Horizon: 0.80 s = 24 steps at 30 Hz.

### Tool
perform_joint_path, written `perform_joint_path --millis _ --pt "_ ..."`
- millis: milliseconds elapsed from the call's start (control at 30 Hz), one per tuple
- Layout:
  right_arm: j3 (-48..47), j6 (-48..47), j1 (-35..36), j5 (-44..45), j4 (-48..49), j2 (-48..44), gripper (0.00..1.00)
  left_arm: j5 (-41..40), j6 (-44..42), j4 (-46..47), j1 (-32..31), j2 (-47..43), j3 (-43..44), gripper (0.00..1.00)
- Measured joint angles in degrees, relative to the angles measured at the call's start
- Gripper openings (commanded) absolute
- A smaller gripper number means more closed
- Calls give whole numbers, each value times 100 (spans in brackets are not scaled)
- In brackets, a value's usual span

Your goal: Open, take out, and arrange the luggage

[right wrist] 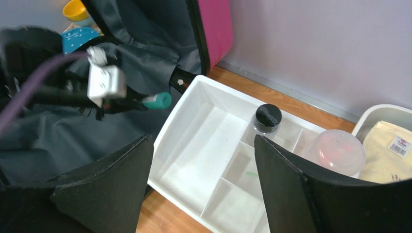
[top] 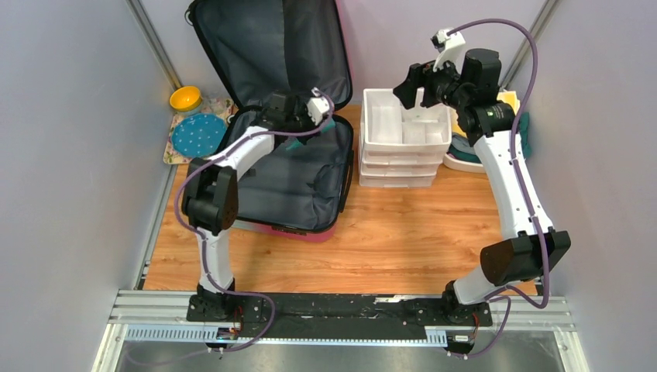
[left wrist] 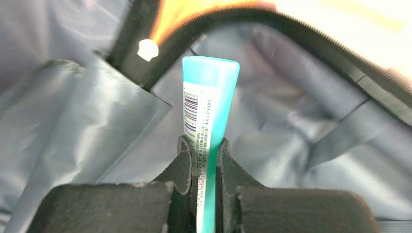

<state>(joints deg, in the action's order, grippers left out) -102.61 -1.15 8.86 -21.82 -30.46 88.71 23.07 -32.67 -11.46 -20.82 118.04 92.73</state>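
The luggage (top: 298, 182) lies open at the back left of the table, its lid (top: 271, 46) propped upright and its dark grey lining (left wrist: 291, 111) showing. My left gripper (top: 325, 120) reaches into the far right corner of the base. It is shut (left wrist: 204, 145) on a flat teal tube (left wrist: 211, 92) with a barcode label, which sticks out past the fingertips. The tube's end (right wrist: 158, 100) also shows in the right wrist view. My right gripper (right wrist: 204, 138) hangs open over the white drawer organiser (right wrist: 194, 160), with nothing between its fingers (top: 411, 85).
The organiser (top: 403, 147) stands just right of the luggage; its top tray holds a black-capped jar (right wrist: 267, 118) and a clear pink-tinted container (right wrist: 340, 151). A white basin (right wrist: 384, 112) with cream cloth sits at its right. A yellow bowl (top: 186, 98) and blue dotted plate (top: 198, 134) are back left.
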Motion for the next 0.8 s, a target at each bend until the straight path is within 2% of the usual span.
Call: perform_joint_path --millis 200,300,367,567,700,800 --pt "234 -560 2 -925 85 -111 79 433 2385 -221 153 -1217 83 0" --pt "549 -1145 70 -1534 70 -313 79 461 3853 -382 199 -1705 83 0" --pt "901 -1910 184 -1812 31 -568 79 533 4843 -350 262 -2013 -63 0" --pt "2153 -4308 1460 -2055 -46 -1537 79 1600 6857 494 387 -3150 -2116 0" --pt "3003 -6083 2485 -1908 -208 -2094 77 2251 7608 544 378 -3128 -2520 0" --pt "3145 -7034 3101 -1668 -459 -2068 76 2653 8043 507 367 -3106 -2577 0"
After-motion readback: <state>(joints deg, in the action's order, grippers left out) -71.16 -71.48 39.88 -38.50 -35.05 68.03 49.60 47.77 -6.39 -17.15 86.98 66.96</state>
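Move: My left hand already holds the teal bottle. My open right gripper, its partner, is some 25 cm to the right of that hand, 25 cm higher and about 4 cm nearer me. From my right hand the bottle lies roughly 25 cm left, 4 cm ahead and 25 cm below. The white drawers stand 5 cm ahead of the right hand and 30 cm below, 2 cm to its right. The open suitcase's lower half is 29 cm left, 4 cm back, 34 cm below. I bring both hands together for a handover above the suitcase's right side. My left keeps its pinch on the bottle, rises about 17 cm while drawing back, then sinks slightly as it comes back further, rolling nearly 80 degrees about its fingers. My right sweeps back some 21 cm, leftward 15 and down 9, off the drawers, swinging counter-clockwise until its still-open fingers point left at the bottle. ##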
